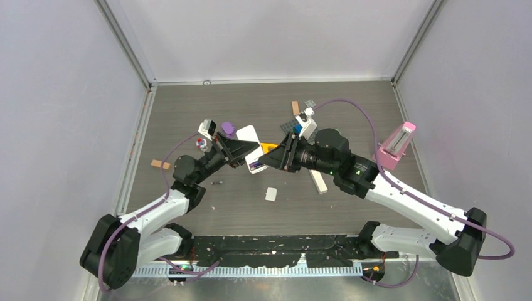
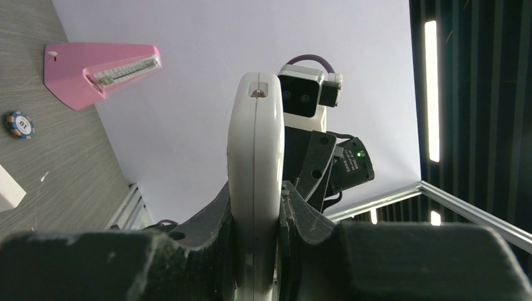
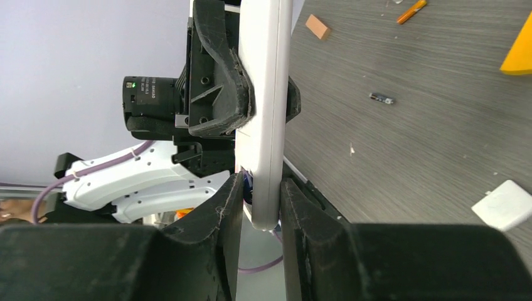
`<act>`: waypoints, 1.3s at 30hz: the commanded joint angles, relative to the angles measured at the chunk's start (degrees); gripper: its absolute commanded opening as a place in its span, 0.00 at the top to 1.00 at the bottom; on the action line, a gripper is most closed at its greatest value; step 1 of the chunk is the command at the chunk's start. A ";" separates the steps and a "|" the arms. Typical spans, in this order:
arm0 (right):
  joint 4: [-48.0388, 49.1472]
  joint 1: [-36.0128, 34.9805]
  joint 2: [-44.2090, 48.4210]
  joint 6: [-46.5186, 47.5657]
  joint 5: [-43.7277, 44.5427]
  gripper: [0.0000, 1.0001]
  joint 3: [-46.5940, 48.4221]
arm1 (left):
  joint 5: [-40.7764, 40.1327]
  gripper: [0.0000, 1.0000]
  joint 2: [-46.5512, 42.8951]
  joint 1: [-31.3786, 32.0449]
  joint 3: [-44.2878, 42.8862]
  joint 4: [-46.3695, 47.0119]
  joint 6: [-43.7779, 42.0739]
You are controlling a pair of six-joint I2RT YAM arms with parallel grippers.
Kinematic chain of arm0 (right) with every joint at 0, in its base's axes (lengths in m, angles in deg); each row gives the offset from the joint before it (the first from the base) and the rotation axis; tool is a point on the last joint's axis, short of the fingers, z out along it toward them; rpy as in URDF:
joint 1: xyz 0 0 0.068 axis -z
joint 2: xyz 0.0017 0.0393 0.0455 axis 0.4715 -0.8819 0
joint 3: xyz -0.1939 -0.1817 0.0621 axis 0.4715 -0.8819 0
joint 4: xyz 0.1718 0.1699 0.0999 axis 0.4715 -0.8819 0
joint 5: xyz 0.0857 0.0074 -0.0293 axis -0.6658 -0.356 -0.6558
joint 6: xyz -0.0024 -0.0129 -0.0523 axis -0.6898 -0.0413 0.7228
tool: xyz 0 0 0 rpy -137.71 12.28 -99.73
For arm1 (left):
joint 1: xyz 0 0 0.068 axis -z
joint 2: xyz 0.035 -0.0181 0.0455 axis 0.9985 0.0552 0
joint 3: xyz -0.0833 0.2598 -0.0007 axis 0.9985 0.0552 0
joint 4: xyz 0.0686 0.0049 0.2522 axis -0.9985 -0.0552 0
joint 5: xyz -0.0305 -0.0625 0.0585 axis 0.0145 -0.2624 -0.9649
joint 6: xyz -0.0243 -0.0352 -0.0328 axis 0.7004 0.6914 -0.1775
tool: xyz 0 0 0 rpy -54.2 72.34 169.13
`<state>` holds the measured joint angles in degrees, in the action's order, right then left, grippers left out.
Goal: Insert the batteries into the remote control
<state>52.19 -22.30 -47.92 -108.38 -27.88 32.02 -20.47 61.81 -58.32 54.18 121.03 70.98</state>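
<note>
The white remote control (image 1: 250,136) is held off the table, edge-on in both wrist views. My left gripper (image 1: 241,150) (image 2: 254,194) is shut on its middle. My right gripper (image 1: 271,158) (image 3: 260,188) straddles the remote control's (image 3: 263,113) near end. One finger lies against its back, and the other finger's tip presses a bluish-purple battery (image 3: 248,186) against its face. Another dark battery (image 1: 217,182) (image 3: 382,98) lies loose on the table below the left gripper.
A small white cover piece (image 1: 271,194) (image 3: 507,204) lies on the table in front of the grippers. Also on the table are a pink metronome (image 1: 396,144) (image 2: 100,69) at the right, a yellow wedge (image 3: 517,50), an orange stick (image 3: 412,11), wooden blocks (image 1: 160,164) and a poker chip (image 2: 19,124).
</note>
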 commanded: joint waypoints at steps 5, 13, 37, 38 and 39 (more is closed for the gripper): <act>-12.45 -0.51 -0.84 15.40 8.87 0.87 6.76 | -1.73 1.00 -0.63 0.48 -0.83 3.73 0.55; -16.04 -0.85 -2.57 19.35 10.90 0.78 9.09 | -1.96 1.00 -0.65 0.49 -1.26 2.69 0.31; -4.17 -1.24 -0.64 3.18 9.15 0.26 2.40 | -5.39 1.00 -1.41 0.49 -2.61 -1.15 -3.97; -3.93 -1.24 -0.46 2.66 9.68 0.26 1.89 | -5.81 1.00 -1.53 0.49 -2.61 -1.10 -3.93; -3.58 -1.24 -0.05 1.81 10.08 0.26 1.60 | -6.34 1.00 -1.46 0.49 -2.55 -1.11 -3.76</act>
<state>43.62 -23.77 -50.39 -101.43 -19.60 35.28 -23.99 61.81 -57.80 54.09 116.41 67.81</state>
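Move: The right fingers are already closed around the remote's battery end, upper finger over the open compartment, whose middle is about 1 cm to the left of the hand point. On the table some 26 cm below, the battery cover is about 5 cm ahead and 3 cm right, the loose battery 11 cm ahead and 17 cm left, and the yellow triangle 22 cm straight ahead. From the left hand, still gripping the remote, the compartment lies about 5 cm back and 1 cm right. Right hand rolls some 20 degrees, sinks about 3 cm and opens wide; left lowers the remote slightly, forward. ##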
